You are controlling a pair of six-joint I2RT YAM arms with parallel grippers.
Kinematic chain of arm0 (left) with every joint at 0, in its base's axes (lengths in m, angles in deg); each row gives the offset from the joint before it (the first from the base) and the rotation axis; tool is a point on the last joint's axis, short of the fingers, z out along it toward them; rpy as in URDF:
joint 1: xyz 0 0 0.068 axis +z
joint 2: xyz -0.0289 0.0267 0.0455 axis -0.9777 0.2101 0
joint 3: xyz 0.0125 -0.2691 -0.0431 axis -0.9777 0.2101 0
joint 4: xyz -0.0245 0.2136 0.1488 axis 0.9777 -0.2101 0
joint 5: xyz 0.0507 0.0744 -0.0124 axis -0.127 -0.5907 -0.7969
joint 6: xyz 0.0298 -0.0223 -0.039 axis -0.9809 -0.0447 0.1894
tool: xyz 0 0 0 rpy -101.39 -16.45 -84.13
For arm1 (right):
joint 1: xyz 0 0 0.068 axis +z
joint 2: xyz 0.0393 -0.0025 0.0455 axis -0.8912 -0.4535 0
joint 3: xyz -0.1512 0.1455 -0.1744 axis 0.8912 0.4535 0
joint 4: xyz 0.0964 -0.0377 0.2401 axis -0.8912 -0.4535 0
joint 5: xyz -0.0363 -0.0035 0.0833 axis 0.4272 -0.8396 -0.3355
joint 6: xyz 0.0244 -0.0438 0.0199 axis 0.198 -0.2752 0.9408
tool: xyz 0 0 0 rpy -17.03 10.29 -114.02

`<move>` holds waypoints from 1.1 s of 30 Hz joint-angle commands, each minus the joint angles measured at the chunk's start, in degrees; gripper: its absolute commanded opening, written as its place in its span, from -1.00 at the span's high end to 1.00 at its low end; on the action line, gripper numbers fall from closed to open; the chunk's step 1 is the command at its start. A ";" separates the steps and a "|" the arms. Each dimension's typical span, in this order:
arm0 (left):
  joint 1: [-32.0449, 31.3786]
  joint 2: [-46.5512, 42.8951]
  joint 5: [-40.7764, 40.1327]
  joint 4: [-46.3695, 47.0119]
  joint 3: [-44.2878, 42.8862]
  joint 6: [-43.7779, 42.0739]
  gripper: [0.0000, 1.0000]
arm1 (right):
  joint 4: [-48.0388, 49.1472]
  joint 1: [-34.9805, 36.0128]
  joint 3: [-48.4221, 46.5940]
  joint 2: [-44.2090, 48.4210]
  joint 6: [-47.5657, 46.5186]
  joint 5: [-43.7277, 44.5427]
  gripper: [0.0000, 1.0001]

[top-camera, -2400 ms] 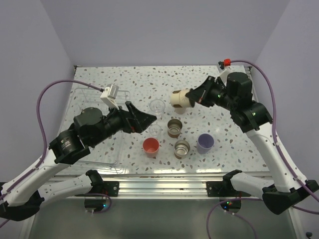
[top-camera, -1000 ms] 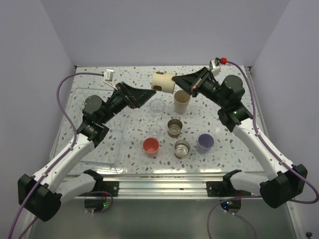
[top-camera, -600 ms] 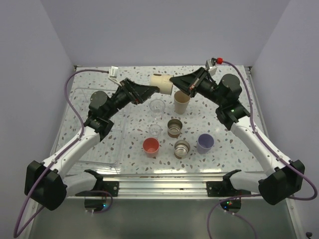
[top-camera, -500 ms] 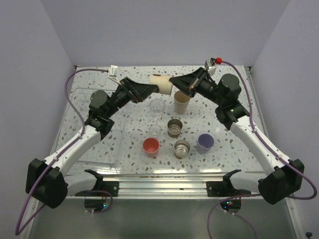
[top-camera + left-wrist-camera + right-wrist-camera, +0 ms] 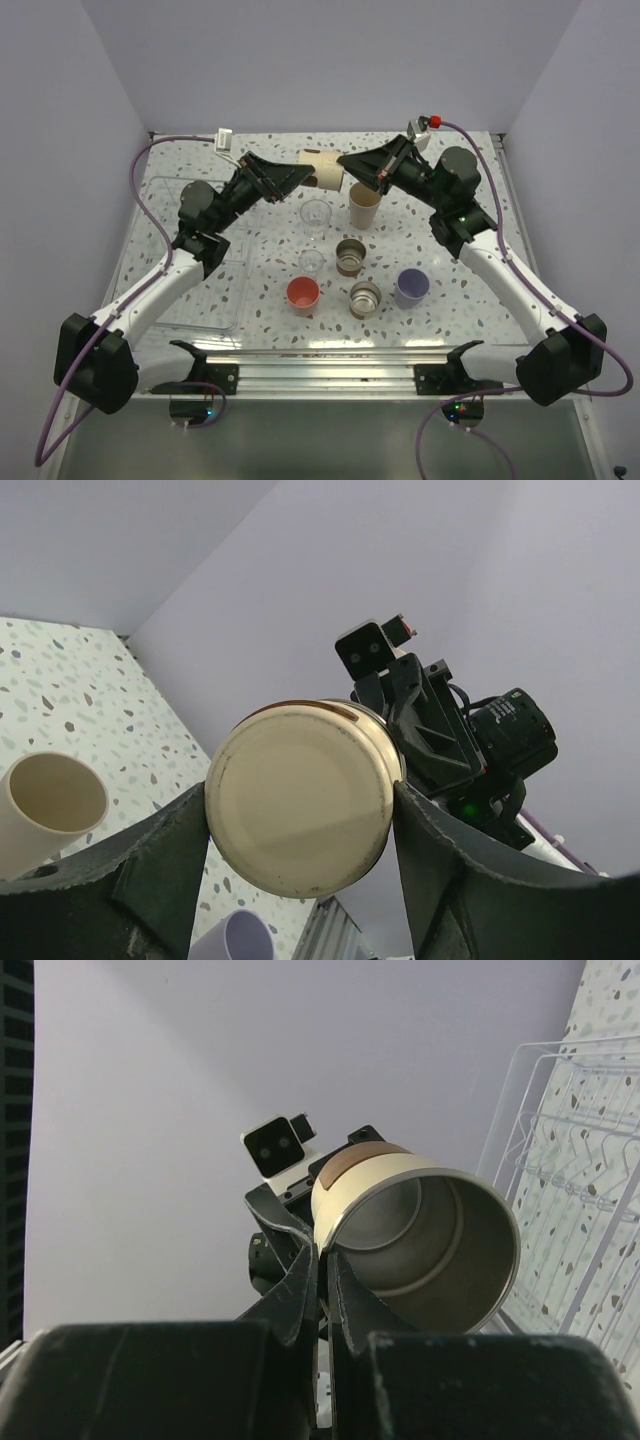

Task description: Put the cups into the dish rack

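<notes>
A cream cup with a brown band [image 5: 322, 168] hangs on its side in mid-air above the table's back, held from both ends. My right gripper [image 5: 348, 165] is shut on its rim, one finger inside the mouth [image 5: 322, 1260]. My left gripper [image 5: 300, 172] is shut on its base, both fingers touching the sides of the cup [image 5: 300, 810]. On the table stand the tall beige cup [image 5: 364, 206], two clear cups [image 5: 316, 214] [image 5: 311, 262], two banded cream cups [image 5: 351, 256] [image 5: 365, 298], the coral cup [image 5: 303, 293] and the lavender cup [image 5: 412, 287]. The dish rack [image 5: 140, 215] lies at the left.
The dish rack's ridges [image 5: 570, 1150] show behind the held cup in the right wrist view. White walls enclose the speckled table on three sides. Purple cables arch over both arms. A metal rail [image 5: 330, 370] runs along the near edge.
My left gripper has reached over to the cup held by my right gripper and its fingers have come in onto the cup's base. The right gripper keeps its hold on the rim.
</notes>
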 commanded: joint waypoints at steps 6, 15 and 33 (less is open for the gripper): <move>-0.01 -1.60 0.98 -0.68 -3.59 -1.24 0.55 | 1.43 0.71 -0.20 1.56 -1.09 -1.66 1.00; 3.05 -2.48 -4.12 -26.96 -14.05 -13.36 1.00 | -24.04 0.54 -8.99 3.32 -19.53 0.61 -0.67; 24.51 12.02 -32.35 -75.58 -33.65 -34.81 1.00 | -48.67 0.10 -12.68 7.54 -36.68 5.72 -0.95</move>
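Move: Above the middle of the table, both hands still hold the cream cup, its middle some 4 cm right of the left hand and roughly 5 cm left of the right. From the left hand, the dish rack's middle lies about 8 cm ahead, 30 cm left and 33 cm below. The wine glass stands some 14 cm ahead and 2 cm right, the small glass about 2 cm ahead and 1 cm right, both roughly 33 cm below. Taking the cream cup over alone, the left hand keeps its grip by the base while the right fingers open wide off the rim and draw back, down and right, tilting some 30 degrees. The left hand sets off slowly, then sweeps about 22 cm left, some 10 cm forward and 11 cm down towards the rack, its fingers swinging counter-clockwise and tipping down. ##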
